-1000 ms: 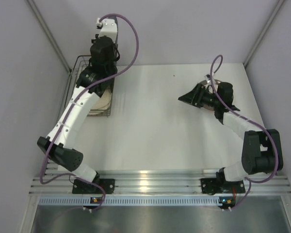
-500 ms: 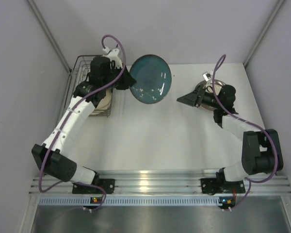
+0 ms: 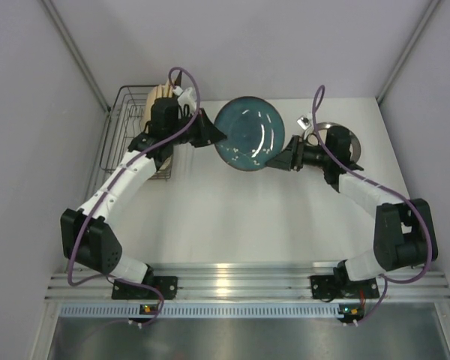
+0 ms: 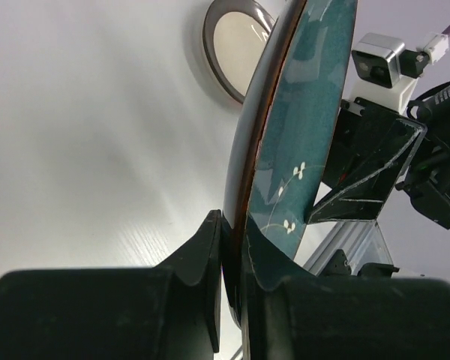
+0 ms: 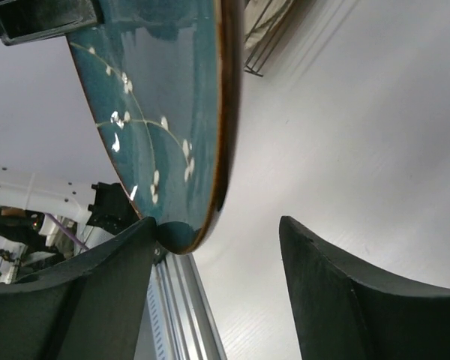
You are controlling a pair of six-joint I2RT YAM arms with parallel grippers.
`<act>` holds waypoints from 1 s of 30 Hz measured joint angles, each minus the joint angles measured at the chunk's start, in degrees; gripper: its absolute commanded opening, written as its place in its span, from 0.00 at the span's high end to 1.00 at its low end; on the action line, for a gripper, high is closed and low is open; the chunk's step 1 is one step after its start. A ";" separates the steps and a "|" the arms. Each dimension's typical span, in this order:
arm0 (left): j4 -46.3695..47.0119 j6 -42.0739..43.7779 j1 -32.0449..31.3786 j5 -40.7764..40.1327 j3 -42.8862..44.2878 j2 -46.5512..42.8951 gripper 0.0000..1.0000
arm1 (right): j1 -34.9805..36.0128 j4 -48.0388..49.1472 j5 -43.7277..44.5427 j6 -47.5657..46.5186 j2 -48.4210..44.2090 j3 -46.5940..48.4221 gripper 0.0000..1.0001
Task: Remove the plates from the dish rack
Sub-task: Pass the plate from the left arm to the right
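My left gripper [image 3: 214, 135] is shut on the rim of a round teal plate [image 3: 249, 135] with small white flowers, and holds it in the air face up over the table's back middle. In the left wrist view both fingers [image 4: 202, 262] pinch the plate [image 4: 300, 135]. My right gripper [image 3: 283, 159] stands open at the plate's opposite rim. In the right wrist view that rim [image 5: 172, 90] sits between the spread jaws [image 5: 216, 225], against the left finger [image 5: 97, 300]. The dish rack [image 3: 120, 127] stands at the back left with tan plates [image 3: 159, 101] upright in it.
A silver plate [image 3: 322, 129] lies flat on the table at the back right, partly under my right arm, and shows again in the left wrist view [image 4: 236, 45]. Grey walls close in the table on three sides. The rack's corner [image 5: 266, 37] shows behind the teal plate.
My left arm lifted the teal plate out of the rack and swung it right. My right gripper moved left until its open jaws straddled the plate's rim.
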 measured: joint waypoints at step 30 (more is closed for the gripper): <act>14.53 -4.74 0.31 2.80 -11.91 0.28 0.43 | 1.33 -0.11 2.05 8.46 4.52 1.29 1.00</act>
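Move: The blue plate, gripped at its left rim by the left hand, has its middle about 4 cm ahead, 8 cm to the right and 4 cm below that hand. The right gripper it is being passed to lies some 5 cm back, 15 cm right and 8 cm lower. From the right hand, the plate's middle is roughly 6 cm ahead, 7 cm left and 4 cm up. The plate stack is about 10 cm ahead, 23 cm right and 19 cm below; the dish rack lies some 30 cm left, 5 cm ahead and 21 cm below the left hand. The plate is lowered about 4 cm by the left hand into the right hand's open fingers, then held there. The right hand edges 1 to 2 cm down and a touch left, and shuts its fingers until they pinch the near right rim, rolling about 10 degrees around its finger line. Only then do the left fingers start opening, the hand otherwise staying put. ##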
